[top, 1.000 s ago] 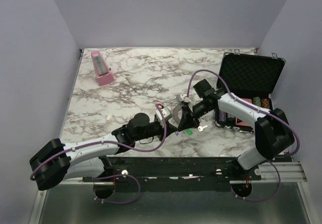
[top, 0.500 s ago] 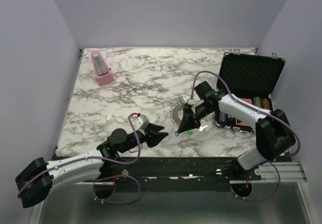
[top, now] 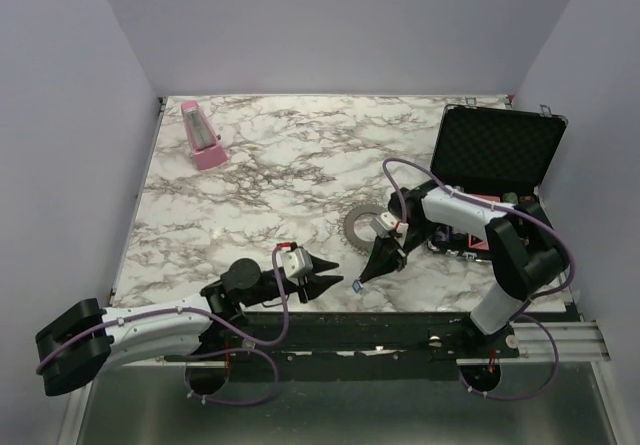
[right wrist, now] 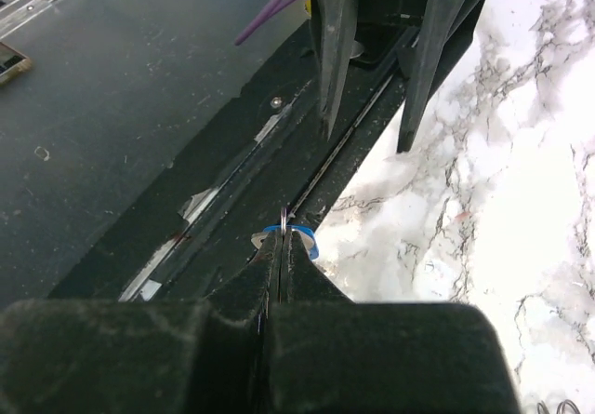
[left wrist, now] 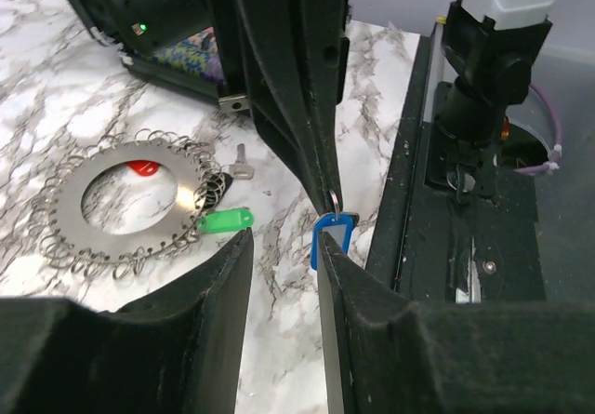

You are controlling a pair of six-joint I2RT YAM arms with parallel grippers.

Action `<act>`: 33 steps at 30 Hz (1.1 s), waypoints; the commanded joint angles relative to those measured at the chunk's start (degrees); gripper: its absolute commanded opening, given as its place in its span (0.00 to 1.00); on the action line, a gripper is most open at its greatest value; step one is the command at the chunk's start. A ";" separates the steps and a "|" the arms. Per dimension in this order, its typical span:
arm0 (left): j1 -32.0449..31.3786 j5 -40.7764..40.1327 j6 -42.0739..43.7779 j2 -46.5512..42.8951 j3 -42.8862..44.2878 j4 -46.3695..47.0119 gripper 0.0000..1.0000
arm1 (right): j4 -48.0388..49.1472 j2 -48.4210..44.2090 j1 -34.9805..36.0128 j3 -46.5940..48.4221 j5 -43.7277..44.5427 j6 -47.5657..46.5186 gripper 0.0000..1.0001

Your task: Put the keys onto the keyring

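The keyring point(left wrist: 67, 217) lies flat on the marble, a toothed grey ring point(top: 352, 227) left of the case. A green key point(left wrist: 226, 220) and a small silver key point(left wrist: 240, 164) rest at its rim, and a red head point(left wrist: 141, 166) shows through its hole. My right gripper point(right wrist: 282, 237) is shut on the small ring of the blue key point(left wrist: 333, 236), which hangs at the table's near edge point(top: 357, 287). My left gripper point(left wrist: 284, 247) is open and empty, its tips just short of the blue key and pointing at the right gripper point(top: 364, 278).
An open black case point(top: 500, 155) with foam lid and stacked chips stands at the right. A pink wedge-shaped object point(top: 203, 137) sits far back left. The black mounting rail point(right wrist: 279, 153) runs along the near table edge, right under both grippers.
My left gripper has opened and pulled back from the keyring toward the near edge. The right gripper has carried the blue key away from the keyring to the table's near edge.
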 commanded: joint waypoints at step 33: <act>-8.36 -10.43 18.64 16.36 14.59 -5.52 0.41 | 14.64 -18.35 1.18 0.84 27.40 3.45 0.01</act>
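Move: The blue key tag hangs by its small metal ring from the right fingertips, about 2 cm back and 2 cm left of the right hand and a centimetre lower. From the left hand it lies some 5 cm right, 2 cm back and 1 cm below. The keyring lies flat about 13 cm ahead of the right hand and 9 cm down; the green tag is 5 cm ahead and 2 cm right of that hand, also on the table. Still pinching the small metal ring, the right hand lifts slightly, then carries the blue tag about 5 cm forward and a little right towards the keyring, sinking back and turning its wrist nearly 40 degrees so the fingers dip. The left hand, staying half open, first draws back and slightly right, then goes forward and right, closing in on the tag as its fingertips tip down. ##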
